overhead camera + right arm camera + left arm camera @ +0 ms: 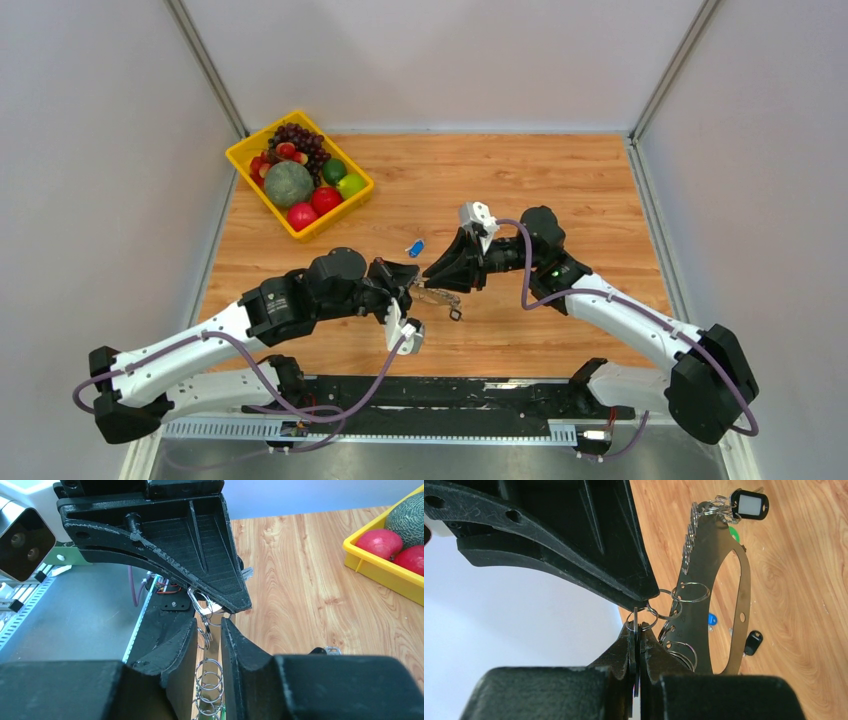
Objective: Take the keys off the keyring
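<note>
The keyring (744,580) is a flat grey metal loop carrying several small split rings, hanging between my two grippers above the table (437,296). A black tag with a white label (750,504) and a green one (734,532) hang at its far end. My left gripper (638,627) is shut on a thin flat key seen edge-on, with a small ring (642,619) through its top. My right gripper (209,625) stands narrowly open astride the keyring's strip and its stack of rings (210,675). In the top view both grippers meet tip to tip, left (408,290) and right (432,272).
A blue-headed key (415,246) and a black-headed one (456,314) lie on the wooden table near the grippers. A yellow basket (236,155) of fruit stands at the back left. Grey walls close in the table's sides.
</note>
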You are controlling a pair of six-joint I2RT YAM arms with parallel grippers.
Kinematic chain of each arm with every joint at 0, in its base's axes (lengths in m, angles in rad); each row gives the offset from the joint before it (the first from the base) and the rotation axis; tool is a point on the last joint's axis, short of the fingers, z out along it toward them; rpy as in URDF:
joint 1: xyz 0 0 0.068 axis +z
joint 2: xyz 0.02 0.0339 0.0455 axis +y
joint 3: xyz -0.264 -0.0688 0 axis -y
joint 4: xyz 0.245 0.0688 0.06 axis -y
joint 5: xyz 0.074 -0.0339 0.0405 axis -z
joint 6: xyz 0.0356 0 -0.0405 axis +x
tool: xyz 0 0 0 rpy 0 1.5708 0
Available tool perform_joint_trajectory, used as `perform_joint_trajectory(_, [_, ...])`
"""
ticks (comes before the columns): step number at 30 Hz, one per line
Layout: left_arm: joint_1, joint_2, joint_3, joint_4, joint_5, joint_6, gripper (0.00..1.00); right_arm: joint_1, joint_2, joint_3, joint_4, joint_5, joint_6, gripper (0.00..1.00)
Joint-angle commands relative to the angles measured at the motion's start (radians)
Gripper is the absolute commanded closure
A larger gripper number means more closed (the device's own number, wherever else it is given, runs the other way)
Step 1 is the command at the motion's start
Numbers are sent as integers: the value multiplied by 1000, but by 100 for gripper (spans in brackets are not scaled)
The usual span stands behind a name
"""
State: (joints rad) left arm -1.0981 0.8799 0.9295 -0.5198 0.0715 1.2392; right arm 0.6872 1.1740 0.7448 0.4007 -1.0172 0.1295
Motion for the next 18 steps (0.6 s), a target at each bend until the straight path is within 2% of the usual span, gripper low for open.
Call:
perform_joint_trajectory(1, [-5,-24,40,63,26,-13,100,10,11,17,26,-37,3,73])
perform_joint_trajectory(9, [-5,-40,34,78,31,-16,100,19,43,27,2,-34,-14,79])
perform_joint_trajectory(15, [-5,-46,23,89,25,-15,100,18,48,31,-5,-35,-15,100])
perform_joint_trajectory(18, [-5,-53,2,110,10,-18,100,19,38,30,-7,-34,-14,100])
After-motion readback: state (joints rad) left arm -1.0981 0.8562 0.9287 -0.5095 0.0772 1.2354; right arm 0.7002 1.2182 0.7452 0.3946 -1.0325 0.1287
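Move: The right hand's part-open fingers face the left hand's fingers, which already pinch a key. The small ring linking that key to the keyring plate lies about 1 cm left and 2 cm below the right hand, level with it front to back, and about 2 cm right and 2 cm below the left hand. From the right hand, the plate hangs about 6 cm below, 2 cm back and 2 cm right. The blue-tagged key is roughly 12 cm ahead, 2 cm left; the black-tagged key 8 cm ahead, 7 cm left; both some 25 cm below. Down by about 1.5 cm and a touch to its left, the right hand sinks onto the small ring beside the left fingertips, then stops and shuts its part-open fingers fully, pinching the ring at the tips. The left hand keeps its pinch on the key and rises about 1 cm. ##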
